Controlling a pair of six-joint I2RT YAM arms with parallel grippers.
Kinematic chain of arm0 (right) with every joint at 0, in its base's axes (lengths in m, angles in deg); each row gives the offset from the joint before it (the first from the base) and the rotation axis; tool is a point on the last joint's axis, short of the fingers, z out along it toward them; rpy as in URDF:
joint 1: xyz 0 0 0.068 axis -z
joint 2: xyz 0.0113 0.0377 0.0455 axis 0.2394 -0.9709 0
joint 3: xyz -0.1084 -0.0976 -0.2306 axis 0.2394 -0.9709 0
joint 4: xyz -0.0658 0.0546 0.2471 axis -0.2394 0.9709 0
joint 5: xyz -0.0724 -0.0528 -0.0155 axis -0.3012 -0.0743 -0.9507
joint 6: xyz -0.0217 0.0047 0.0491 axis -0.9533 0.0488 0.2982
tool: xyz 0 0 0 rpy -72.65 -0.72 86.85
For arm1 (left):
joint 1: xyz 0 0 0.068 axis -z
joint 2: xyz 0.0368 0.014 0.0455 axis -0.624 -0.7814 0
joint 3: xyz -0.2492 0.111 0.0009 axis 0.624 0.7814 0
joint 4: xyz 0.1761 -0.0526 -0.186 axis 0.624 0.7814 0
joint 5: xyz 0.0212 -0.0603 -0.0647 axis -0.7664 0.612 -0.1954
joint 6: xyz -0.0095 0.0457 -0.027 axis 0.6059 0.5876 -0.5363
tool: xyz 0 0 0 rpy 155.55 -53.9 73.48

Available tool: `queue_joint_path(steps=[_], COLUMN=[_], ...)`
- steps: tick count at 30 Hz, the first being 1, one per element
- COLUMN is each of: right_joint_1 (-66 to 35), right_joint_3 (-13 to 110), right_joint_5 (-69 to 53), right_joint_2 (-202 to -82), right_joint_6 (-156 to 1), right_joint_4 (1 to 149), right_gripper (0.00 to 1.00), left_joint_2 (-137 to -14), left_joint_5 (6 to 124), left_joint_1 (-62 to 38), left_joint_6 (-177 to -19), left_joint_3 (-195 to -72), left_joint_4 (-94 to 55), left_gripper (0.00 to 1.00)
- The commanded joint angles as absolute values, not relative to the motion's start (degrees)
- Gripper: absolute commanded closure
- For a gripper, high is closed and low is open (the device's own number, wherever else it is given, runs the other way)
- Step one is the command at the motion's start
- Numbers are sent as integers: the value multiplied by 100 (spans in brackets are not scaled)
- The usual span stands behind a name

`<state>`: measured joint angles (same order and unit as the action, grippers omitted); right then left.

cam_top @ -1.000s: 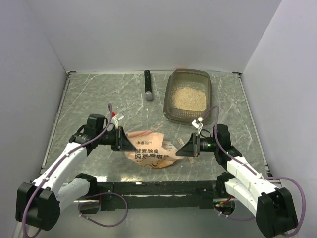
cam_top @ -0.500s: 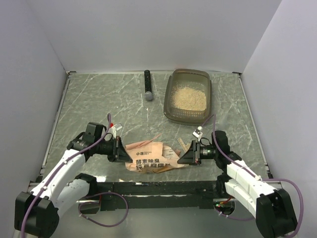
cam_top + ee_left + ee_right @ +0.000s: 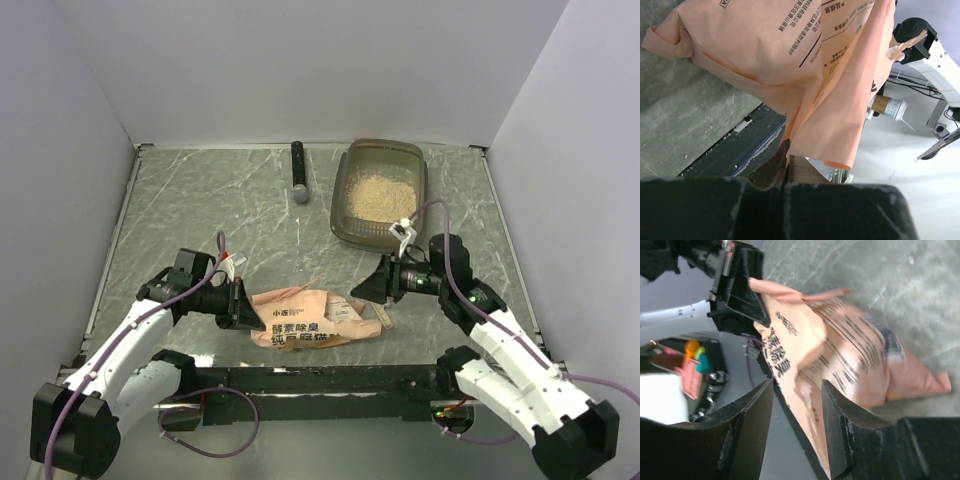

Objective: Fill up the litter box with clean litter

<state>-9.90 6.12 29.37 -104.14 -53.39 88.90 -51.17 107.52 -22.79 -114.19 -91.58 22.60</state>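
Note:
The litter box [image 3: 340, 205], a smoky grey tray, stands at the back right with pale beige clean litter [image 3: 380, 197] heaped inside. An orange-pink pouch [image 3: 310, 318] with Chinese print lies slack on the table near the front edge. My left gripper [image 3: 243, 305] is shut on the pouch's left edge; in the left wrist view the pouch [image 3: 790, 55] hangs from the pinched jaws of my left gripper [image 3: 787, 156]. My right gripper [image 3: 362, 290] stands open just above the pouch's right end. In the right wrist view the pouch [image 3: 840, 355] shows beyond the right gripper [image 3: 797, 390], untouched.
A black stick with a grey tip [image 3: 297, 171] lies at the back, left of the tray. A small torn tan strip [image 3: 386, 311] lies by the pouch's right end. White walls [image 3: 60, 160] close three sides, and a black rail [image 3: 320, 378] runs along the front edge.
My left arm came down and the pouch sagged. My right gripper opened, let go of the pouch's right end and moved up.

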Motion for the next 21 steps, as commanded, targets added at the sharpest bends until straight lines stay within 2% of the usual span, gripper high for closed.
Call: queue_joint_path(steps=[1, 5, 10, 14, 21], right_joint_1=[-1811, -2569, -3544, -4282, -5126], right_joint_3=[1429, 2000, 2353, 2380, 2169], right_joint_5=[1829, 1688, 1197, 74, -517], right_joint_2=[-10988, -11639, -11851, -11677, -11245], right_joint_6=[-6327, -6924, -7900, -8366, -8867], right_joint_4=[9410, 9534, 9920, 10123, 10210], right_gripper=[49, 50, 49, 48, 48], left_joint_2=[-5182, -5270, -5314, -5350, -5385], left_joint_5=[10545, 10457, 10369, 10352, 10369], left_joint_1=[-2305, -2305, -2305, -2305, -2305], left_joint_6=[-11305, -11287, -11313, -11270, -11270], left_joint_3=[-9296, -9410, -9524, -9507, -9472], left_joint_4=[2410, 2463, 2463, 2463, 2393], left_gripper=[99, 99, 99, 99, 99])
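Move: The litter bag lies with its middle about 8 cm left of the right hand, some 6 cm back and 13 cm below. From that hand the beige strip is about 7 cm right and 4 cm back, and the litter box stands roughly 22 cm ahead and 8 cm right, both well below. The left hand already pinches the bag's left edge, with the bag's middle about 11 cm to its right, level fore and aft, 5 cm below. Open right hand swings about 9 cm left and back over the bag, turning counter-clockwise; left keeps its pinch. ##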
